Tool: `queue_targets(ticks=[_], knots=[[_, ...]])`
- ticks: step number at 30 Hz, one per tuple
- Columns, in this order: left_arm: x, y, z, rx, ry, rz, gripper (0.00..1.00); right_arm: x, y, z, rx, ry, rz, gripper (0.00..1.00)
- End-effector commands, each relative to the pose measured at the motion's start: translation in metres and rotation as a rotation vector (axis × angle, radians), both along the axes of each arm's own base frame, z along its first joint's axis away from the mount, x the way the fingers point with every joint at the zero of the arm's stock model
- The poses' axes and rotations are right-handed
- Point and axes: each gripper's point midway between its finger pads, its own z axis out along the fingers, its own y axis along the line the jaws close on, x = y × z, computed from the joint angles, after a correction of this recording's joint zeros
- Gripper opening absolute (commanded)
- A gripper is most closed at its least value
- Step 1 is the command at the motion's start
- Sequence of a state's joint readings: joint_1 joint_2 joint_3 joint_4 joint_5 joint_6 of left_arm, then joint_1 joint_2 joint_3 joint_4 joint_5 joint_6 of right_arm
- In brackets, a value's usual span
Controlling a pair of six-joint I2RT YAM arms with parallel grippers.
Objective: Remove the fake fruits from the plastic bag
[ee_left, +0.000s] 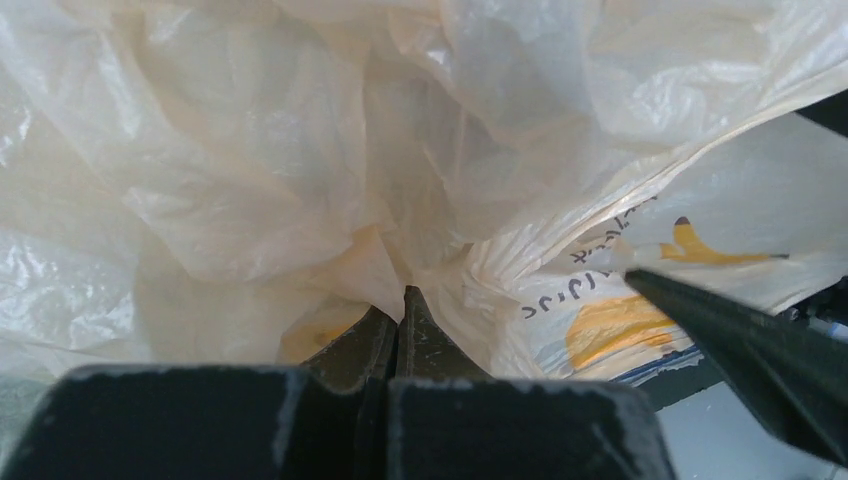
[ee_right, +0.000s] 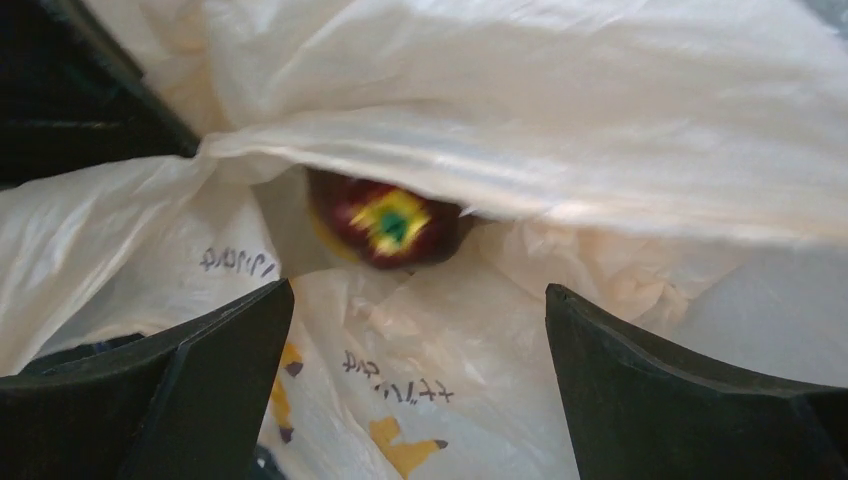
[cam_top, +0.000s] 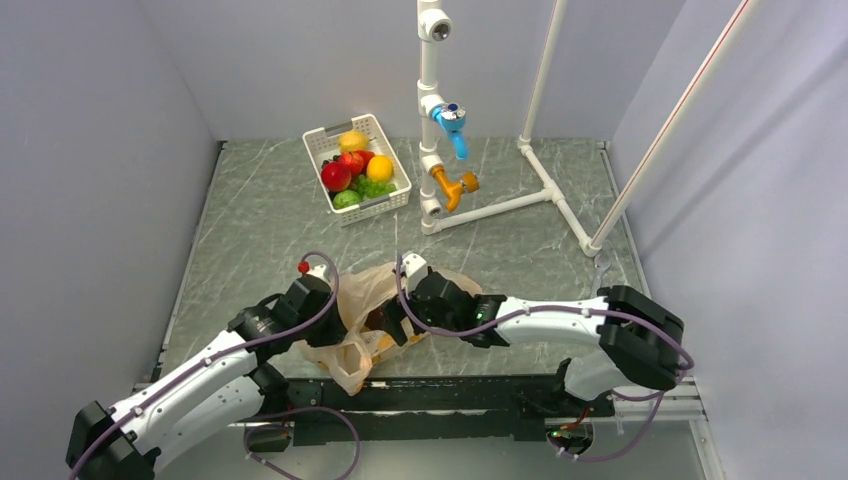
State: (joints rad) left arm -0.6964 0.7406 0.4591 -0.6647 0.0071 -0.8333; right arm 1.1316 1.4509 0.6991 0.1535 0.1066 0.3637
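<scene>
The peach-orange plastic bag (cam_top: 372, 292) lies crumpled on the table between my two arms. My left gripper (ee_left: 402, 296) is shut, pinching a fold of the bag's film at the bag's left side (cam_top: 322, 290). My right gripper (ee_right: 415, 300) stands open at the bag's mouth (cam_top: 405, 322), with printed bag film between its fingers (ee_right: 210, 370). Just ahead of it, under the bag's upper layer, lies a dark maroon fruit (ee_right: 388, 222) with a yellow-green end. A red apple (cam_top: 336, 177), a round green fruit (cam_top: 346, 199) and a green grape bunch (cam_top: 375, 187) lie in a basket.
A white slatted basket (cam_top: 378, 208) stands at the back left and also holds a yellow lemon (cam_top: 353, 140) and an orange fruit (cam_top: 380, 167). A white pipe frame (cam_top: 430, 120) with blue and orange taps rises behind the bag. Grey walls close in both sides.
</scene>
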Motion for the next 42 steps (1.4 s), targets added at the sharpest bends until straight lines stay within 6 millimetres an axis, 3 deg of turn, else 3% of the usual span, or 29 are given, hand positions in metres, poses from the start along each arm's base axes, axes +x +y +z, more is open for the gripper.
queue_targets(ticks=[1, 7, 11, 14, 23, 27, 32, 37, 42], knots=[[0.007, -0.01, 0.009, -0.056, -0.043, -0.006, 0.0, -0.003, 0.002, 0.045, 0.018, -0.111, 0.008, 0.99], [0.007, -0.01, 0.007, -0.056, -0.04, -0.005, 0.0, -0.004, 0.015, 0.056, 0.038, -0.145, 0.016, 0.99], [0.005, -0.006, 0.006, -0.05, -0.04, 0.009, 0.0, 0.005, 0.03, 0.051, 0.035, -0.16, 0.012, 0.81], [0.006, -0.005, 0.01, -0.058, -0.053, 0.017, 0.0, 0.013, 0.038, 0.043, -0.003, -0.176, 0.011, 0.76], [0.005, -0.006, 0.01, -0.065, -0.056, 0.01, 0.0, 0.025, 0.06, 0.016, -0.083, -0.211, 0.049, 0.8], [0.005, -0.006, 0.01, -0.055, -0.053, 0.005, 0.0, 0.021, 0.059, -0.011, -0.147, -0.165, 0.056, 0.8], [0.005, -0.004, 0.013, -0.047, -0.062, -0.001, 0.0, 0.024, 0.056, -0.018, -0.172, -0.168, 0.04, 0.79], [0.006, -0.005, 0.014, -0.042, -0.059, -0.003, 0.0, 0.025, 0.061, -0.001, -0.134, -0.188, 0.041, 0.62], [0.01, -0.001, 0.014, -0.018, -0.066, 0.022, 0.0, 0.022, 0.059, 0.033, -0.041, -0.216, 0.028, 0.32]])
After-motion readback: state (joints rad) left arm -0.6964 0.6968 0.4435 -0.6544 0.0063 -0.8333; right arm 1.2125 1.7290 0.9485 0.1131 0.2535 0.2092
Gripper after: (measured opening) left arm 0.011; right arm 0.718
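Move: The dark red fruit lies loose in the open bag, about 6 cm to the right hand's left, 2 cm ahead and 4 cm lower. The bag edge pinched by the left hand is roughly 13 cm left of the right hand and 3 cm nearer the base; the white basket's middle is some 35 cm ahead and 12 cm left. From the left hand, the fruit is about 7 cm right and 5 cm ahead. Rising about 4 cm first, the right hand reaches left and down some 6 cm, pinching the dark red fruit. ##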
